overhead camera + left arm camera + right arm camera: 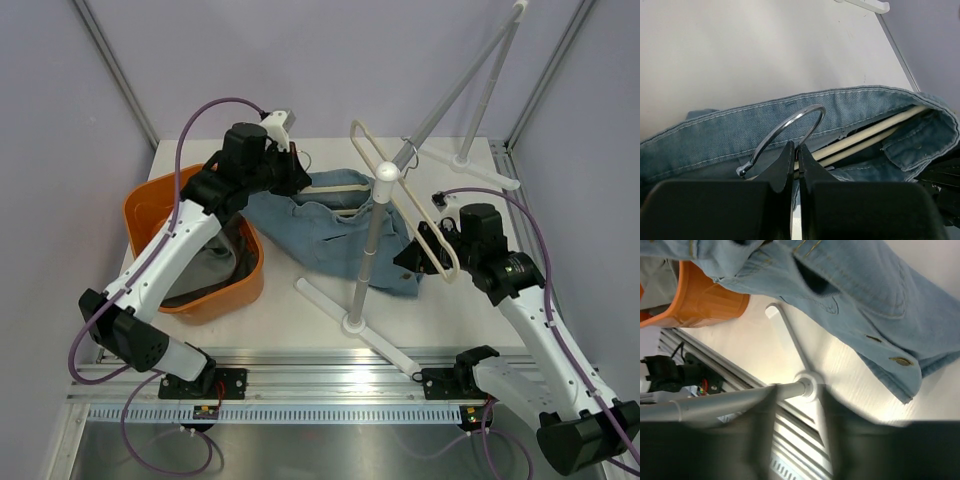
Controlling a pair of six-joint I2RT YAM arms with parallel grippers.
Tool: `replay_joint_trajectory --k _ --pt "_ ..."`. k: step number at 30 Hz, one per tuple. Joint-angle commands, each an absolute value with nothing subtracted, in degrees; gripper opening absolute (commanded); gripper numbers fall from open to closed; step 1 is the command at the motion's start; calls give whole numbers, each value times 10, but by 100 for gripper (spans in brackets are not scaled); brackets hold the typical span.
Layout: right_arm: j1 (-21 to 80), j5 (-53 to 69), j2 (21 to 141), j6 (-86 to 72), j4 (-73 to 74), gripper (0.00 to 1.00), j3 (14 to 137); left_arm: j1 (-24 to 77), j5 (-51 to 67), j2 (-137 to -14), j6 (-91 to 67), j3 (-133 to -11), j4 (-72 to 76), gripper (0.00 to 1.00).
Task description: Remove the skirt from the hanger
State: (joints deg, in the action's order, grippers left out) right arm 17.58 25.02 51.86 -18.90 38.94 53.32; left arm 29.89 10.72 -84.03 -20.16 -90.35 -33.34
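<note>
The blue denim skirt (330,232) hangs above the table with a cream hanger (345,187) inside its waistband. In the left wrist view the waistband (855,100) wraps the cream hanger bars (875,131), and the metal hook (790,122) sticks out. My left gripper (798,150) is shut on the base of that hook; it also shows in the top view (292,172). My right gripper (415,255) is at the skirt's right edge. In its wrist view its blurred fingers (757,440) stand apart with nothing between them, and the skirt (850,285) lies beyond.
A grey garment rack pole (372,245) stands in front of the skirt on a cross base (352,322), also in the right wrist view (807,382). A second cream hanger (405,195) hangs on it. An orange basket (150,205) holding grey cloth sits at the left.
</note>
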Motion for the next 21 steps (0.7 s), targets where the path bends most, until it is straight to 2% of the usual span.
replay_joint_trajectory --k 1,4,6,12,21 --pt "173 251 507 -172 376 62 548 299 121 -810 -210 -940 -290 0" --pt "173 229 510 -142 395 94 571 298 123 -806 -204 -940 -297 0" --pt "173 202 522 -118 405 99 593 298 126 -801 -201 -935 -299 0" --pt "171 159 616 -70 385 100 638 298 140 -794 -192 -928 -308 0" --pt "166 204 733 -35 322 99 666 298 150 -780 -171 -914 -323 0"
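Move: About 11 cm ahead of the right hand, 3 cm to its left and near its height, is the right end of the denim skirt's waistband. The rack post stands about 9 cm left of that hand and 5 cm back; the empty hanger hangs almost over it, about 20 cm up and 3 cm left. From the left hand, which grips the neck of the skirt's hanger, the waistband end lies about 20 cm right, 2 cm back and 8 cm below. Opening its nearly shut fingers wide at the outset, the right hand reaches forward about 8 cm towards the waistband's right end, first rising some 2 cm, then dipping to end about 3 cm lower, while it rolls some 15 degrees left side down. The left hand keeps its pinch on the hanger's neck and draws back and up about 2 cm. Whether the right fingers touch denim can't be made out. ##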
